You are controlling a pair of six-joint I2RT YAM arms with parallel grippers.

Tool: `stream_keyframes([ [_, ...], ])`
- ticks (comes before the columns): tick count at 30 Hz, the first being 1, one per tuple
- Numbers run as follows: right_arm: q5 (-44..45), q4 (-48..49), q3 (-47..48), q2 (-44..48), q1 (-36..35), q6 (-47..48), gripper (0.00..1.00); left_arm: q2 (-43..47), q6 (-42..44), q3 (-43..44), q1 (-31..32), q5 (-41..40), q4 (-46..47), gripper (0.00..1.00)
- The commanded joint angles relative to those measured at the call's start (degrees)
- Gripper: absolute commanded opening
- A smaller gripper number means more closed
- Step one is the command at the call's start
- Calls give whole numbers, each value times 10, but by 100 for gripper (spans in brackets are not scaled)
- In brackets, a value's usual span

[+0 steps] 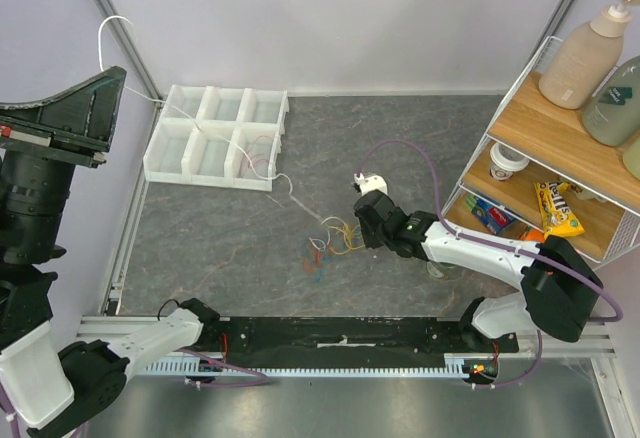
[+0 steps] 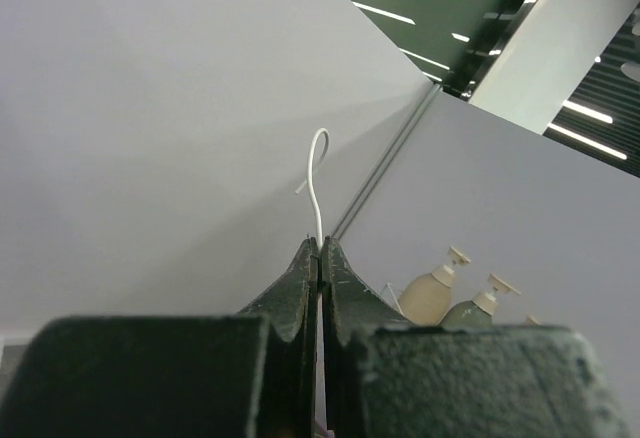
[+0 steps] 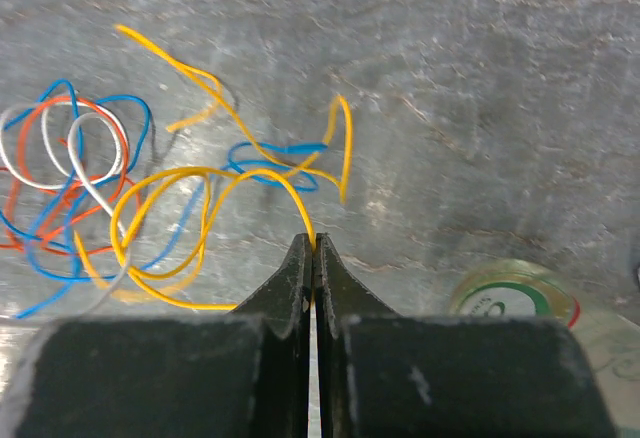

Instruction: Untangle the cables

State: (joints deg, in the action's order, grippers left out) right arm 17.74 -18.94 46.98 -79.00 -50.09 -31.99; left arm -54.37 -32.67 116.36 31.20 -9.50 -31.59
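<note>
The cables lie as a small tangle (image 1: 330,241) of thin yellow, blue, red and white strands on the grey table. In the right wrist view, my right gripper (image 3: 316,244) is shut on a yellow cable (image 3: 190,174) that loops off to the left over blue (image 3: 283,150), red (image 3: 57,199) and white (image 3: 92,184) strands. From above, the right gripper (image 1: 360,228) sits at the tangle's right edge. My left gripper (image 1: 120,80) is raised high at the far left, shut on a white cable (image 2: 317,173) whose free end curls above the tips (image 2: 320,245). That white cable (image 1: 262,172) trails down across the tray to the tangle.
A white compartment tray (image 1: 160,148) stands at the back left. On the right is a wire shelf (image 1: 520,123) holding pump bottles (image 1: 592,50), a cup and snack packs. A clear tape roll (image 3: 512,298) lies on the table right of my right gripper.
</note>
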Motion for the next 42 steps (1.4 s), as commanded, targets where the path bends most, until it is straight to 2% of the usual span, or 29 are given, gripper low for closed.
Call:
stream_keyframes([
  [1,41,-13,-12,12,0,25,0,-13,53,26,-4,-20,3,2],
  [8,65,-36,16,-13,10,56,0,-18,59,30,-4,-24,32,2],
  [11,70,-36,14,-35,12,47,0,-36,76,67,-4,-27,54,2],
  [18,71,-33,2,-61,17,39,0,-73,74,105,-4,-1,210,2],
  [23,49,-20,12,-63,18,46,0,-112,66,148,-4,4,263,2],
  [31,49,-30,28,-70,19,79,0,-130,45,148,-3,-5,302,2],
  [33,7,-43,50,-61,19,108,10,-132,44,147,-4,-9,297,2],
  [38,-95,-79,116,-13,18,159,52,-127,31,131,-4,-12,273,2],
  [42,-142,-86,158,42,17,191,77,-112,23,107,-4,-8,276,2],
])
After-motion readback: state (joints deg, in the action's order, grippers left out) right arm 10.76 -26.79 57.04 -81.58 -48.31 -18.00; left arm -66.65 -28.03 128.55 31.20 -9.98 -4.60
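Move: The right hand, shut on the yellow cable, has the cable tangle about 8 cm to its left, level fore and aft, some 5 cm below. A clear bottle stands roughly 10 cm to its right, and the white tray lies about 33 cm left and 26 cm ahead. From the left hand, holding the white cable high, the tangle is some 10 cm ahead, 20 cm right and 64 cm down. Right hand sinks rightward about 4 cm, releases yellow cable, rises leftward; left raises white about 12 cm, tilting up. ##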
